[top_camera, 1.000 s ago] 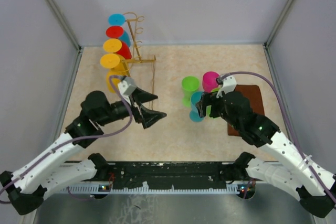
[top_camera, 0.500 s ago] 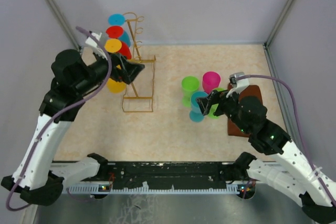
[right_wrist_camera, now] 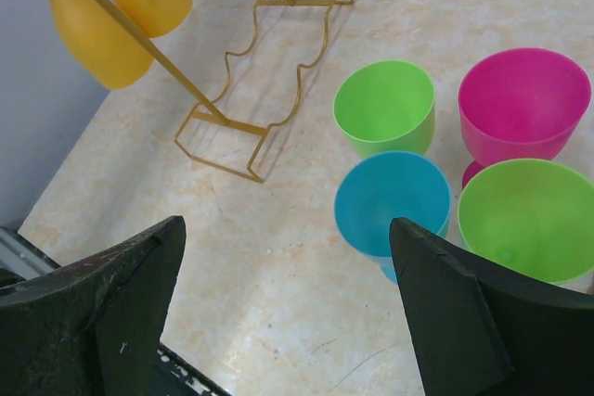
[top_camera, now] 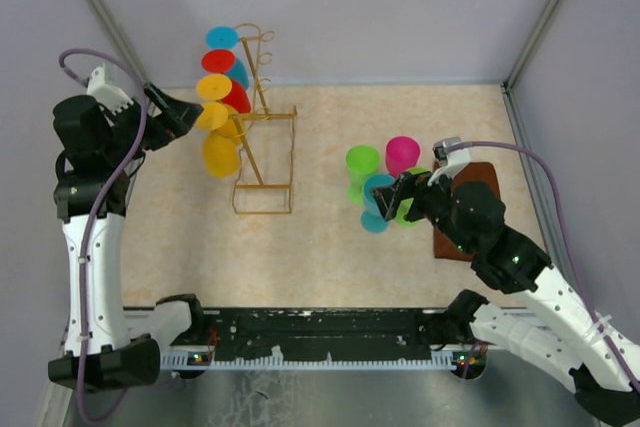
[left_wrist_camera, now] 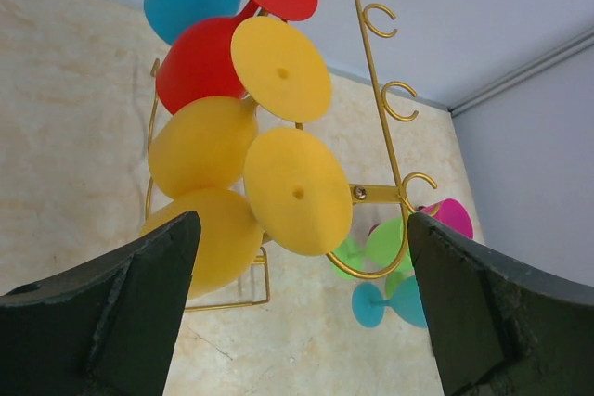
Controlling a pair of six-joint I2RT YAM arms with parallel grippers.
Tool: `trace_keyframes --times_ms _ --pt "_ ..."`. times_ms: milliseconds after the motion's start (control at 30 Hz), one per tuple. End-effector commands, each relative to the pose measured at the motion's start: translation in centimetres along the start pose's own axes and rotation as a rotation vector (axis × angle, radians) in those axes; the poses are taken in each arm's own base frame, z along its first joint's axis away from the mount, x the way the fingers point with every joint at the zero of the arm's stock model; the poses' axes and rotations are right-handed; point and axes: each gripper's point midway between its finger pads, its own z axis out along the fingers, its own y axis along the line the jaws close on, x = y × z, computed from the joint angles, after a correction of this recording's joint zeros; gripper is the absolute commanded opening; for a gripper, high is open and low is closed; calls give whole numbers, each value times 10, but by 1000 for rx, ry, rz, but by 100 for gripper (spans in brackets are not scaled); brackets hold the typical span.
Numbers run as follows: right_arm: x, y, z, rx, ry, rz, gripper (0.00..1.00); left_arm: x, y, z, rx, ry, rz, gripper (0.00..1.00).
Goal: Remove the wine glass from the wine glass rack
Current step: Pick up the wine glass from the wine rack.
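The wine glass rack (top_camera: 262, 97) stands at the back left, a thin golden wire stand (left_wrist_camera: 380, 53) with a wavy base (right_wrist_camera: 269, 53). Several wine glasses hang on it bowl-down: blue, red and two yellow. The lowest yellow wine glass (top_camera: 220, 152) shows its round foot (left_wrist_camera: 297, 192) right in front of my left gripper (left_wrist_camera: 302, 220). My left gripper (top_camera: 185, 117) is raised at the rack's left side, open and touching nothing. My right gripper (top_camera: 395, 199) hovers open above the floor next to a blue glass (right_wrist_camera: 390, 197), holding nothing (right_wrist_camera: 286, 222).
A green glass (top_camera: 362, 162), a pink glass (top_camera: 402, 152) and a second green glass (right_wrist_camera: 524, 220) stand upright with the blue one, right of centre. A brown mat (top_camera: 480, 182) lies beyond them at the right. Grey walls close in the back and both sides.
My left arm has swung up from the table's middle to the left side of the rack. My right gripper has drawn slightly back from the standing glasses.
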Motion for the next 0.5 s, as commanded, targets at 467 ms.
trace_keyframes --times_ms 467 --pt "-7 17 3 -61 22 -3 96 16 16 16 19 14 -156 67"
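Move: The front yellow wine glass, hanging foot-up on the rack, has its middle about 6 cm ahead of the left gripper, 5 cm to its right and 8 cm below. The second yellow glass hangs about 6 cm farther out than that one, the red glass about 11 cm farther, both almost in line with it. From the right gripper the front yellow glass is some 32 cm to the left, 15 cm ahead and about level. Lower the left gripper about 3.5 cm towards the front yellow glass, easing forward slightly only near the end. Dip the fingertips some 5 degrees and roll the hand so its left side drops a little, while narrowing the wide-open fingers by roughly a third, leaving them well apart and still short of the glass. ##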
